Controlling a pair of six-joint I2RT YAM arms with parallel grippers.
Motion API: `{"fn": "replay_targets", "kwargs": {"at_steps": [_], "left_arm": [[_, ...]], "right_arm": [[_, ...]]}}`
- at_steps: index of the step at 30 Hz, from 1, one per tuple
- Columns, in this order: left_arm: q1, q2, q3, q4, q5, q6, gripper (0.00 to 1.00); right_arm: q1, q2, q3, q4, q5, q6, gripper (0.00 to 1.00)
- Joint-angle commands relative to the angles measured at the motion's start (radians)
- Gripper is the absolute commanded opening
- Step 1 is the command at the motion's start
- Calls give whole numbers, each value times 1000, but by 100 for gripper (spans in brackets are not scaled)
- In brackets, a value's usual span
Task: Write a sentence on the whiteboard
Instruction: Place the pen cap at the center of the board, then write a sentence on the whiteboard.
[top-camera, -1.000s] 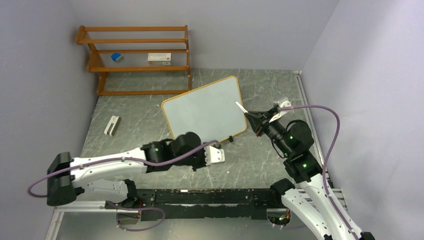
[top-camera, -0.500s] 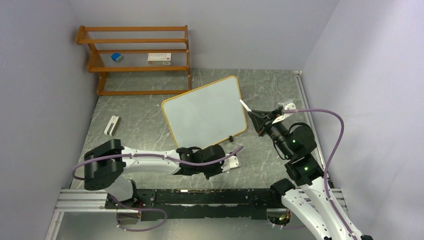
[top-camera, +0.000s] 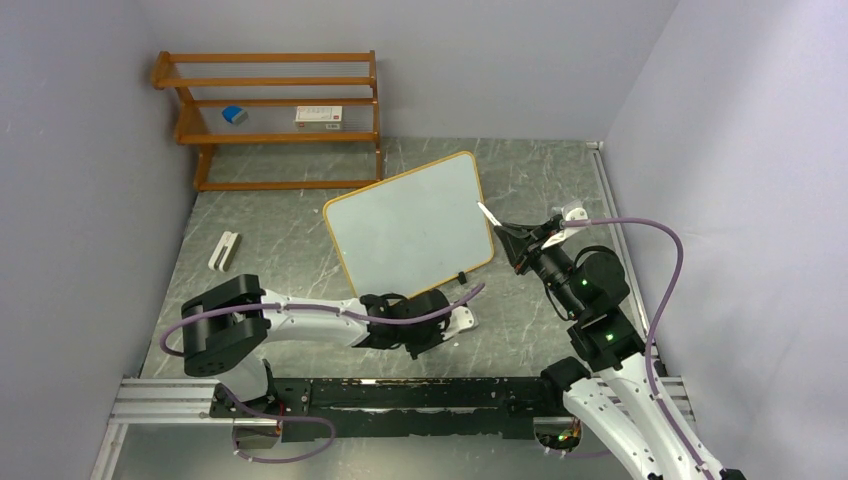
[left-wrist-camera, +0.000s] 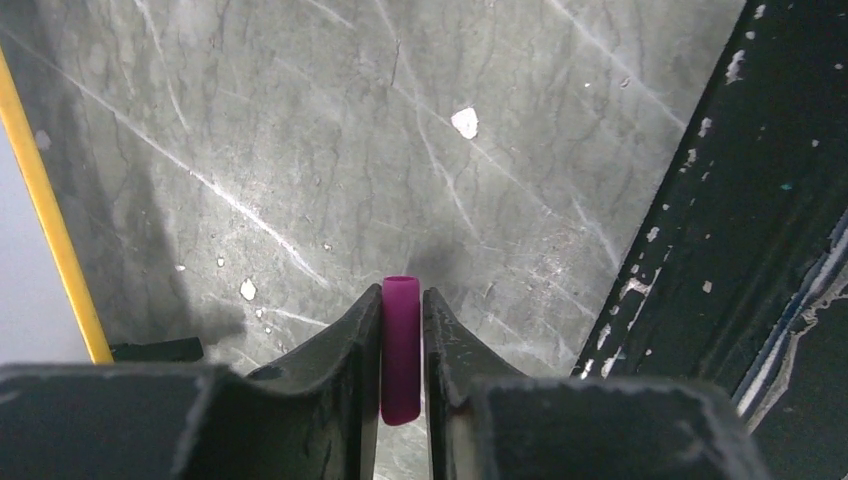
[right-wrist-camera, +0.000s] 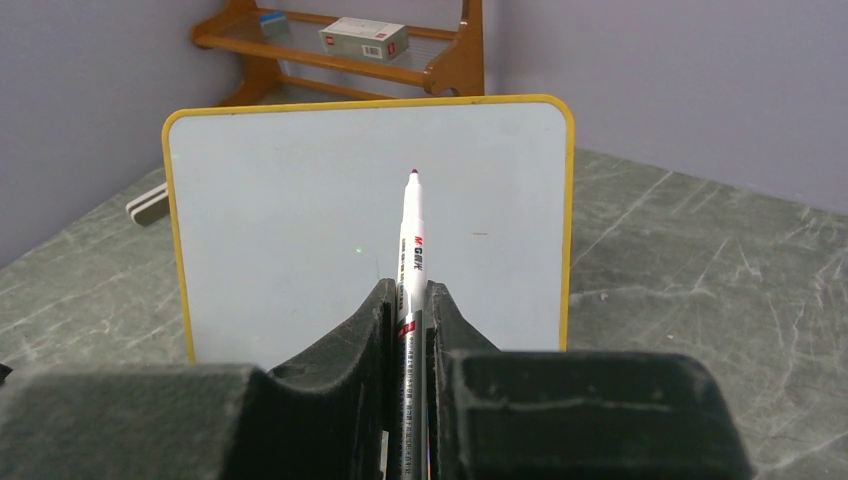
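Note:
The whiteboard (top-camera: 410, 225) stands tilted on the table, white with a yellow-wood frame, and fills the right wrist view (right-wrist-camera: 300, 230). Its face is blank, and the sentence is out of view. My right gripper (top-camera: 512, 238) (right-wrist-camera: 408, 287) is shut on an uncapped white marker (right-wrist-camera: 411, 240). The marker's tip points at the board from just off its right edge (top-camera: 486, 212). My left gripper (top-camera: 463, 318) (left-wrist-camera: 402, 295) hangs low over the table near the front rail. Its jaws stand tight around a purple marker cap (left-wrist-camera: 401, 350), with only a hairline of light at the right finger.
A wooden shelf (top-camera: 270, 110) stands at the back left with a blue block (top-camera: 234, 114) and a white box (top-camera: 320, 115) on it. An eraser (top-camera: 224, 250) lies on the table at the left. A black rail (left-wrist-camera: 740, 250) runs along the near edge.
My left arm has stretched out low and drawn back toward the front rail, carrying the cap down close to the table. My right gripper has moved the marker slightly right, off the board's edge.

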Motion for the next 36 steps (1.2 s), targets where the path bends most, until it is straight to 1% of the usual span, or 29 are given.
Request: {"fn": "replay_targets", "kwargs": {"at_steps": [1, 5, 11, 14, 17, 21, 25, 33, 35, 36], "left_arm": [[15, 13, -10, -8, -10, -21, 26], [23, 5, -7, -14, -5, -21, 34], [25, -29, 0, -24, -9, -21, 51], [31, -91, 10, -30, -16, -21, 62], [43, -155, 34, -53, -34, -56, 70], [79, -235, 82, -103, -59, -64, 82], [132, -305, 142, -172, -68, -52, 87], [288, -372, 330, -346, -96, -40, 93], [328, -395, 364, -365, -83, 1, 97], [350, -409, 376, -362, -72, 6, 98]], "right_arm": [[-6, -5, 0, 17, 3, -12, 0], [-5, 0, -1, 17, -3, -9, 0], [-6, 11, 10, 6, -9, -10, 0], [-5, 16, 13, 9, -15, -8, 0], [-5, 27, 18, 12, -24, -4, 0], [-5, 42, 32, 16, -30, -7, 0], [-5, 66, 56, 2, -45, -20, 0], [-6, 93, 81, 2, -52, -29, 0], [-6, 105, 87, 0, -57, -28, 0], [-4, 110, 90, 0, -62, -29, 0]]}}
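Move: Between the left fingers, which are just loosening, is the pen cap, roughly 1 cm below the hand point and close over the table. The whiteboard's centre lies about 18 cm ahead of this hand, 4 cm left and 5 cm up; its left foot is 5 cm ahead and 5 cm left, its right foot 10 cm ahead and 6 cm right. From the right hand, the cap is some 12 cm back, 12 cm left and 28 cm lower. Settling another half centimetre towards the table, the left hand opens from nearly shut to wide and lets go of the pen cap, then rises quickly about 21 cm and reaches 11 cm forward and a little left, away from the cap and up over the whiteboard. The wrist turns roughly 30 degrees, swinging the fingers from down-right towards forward. ##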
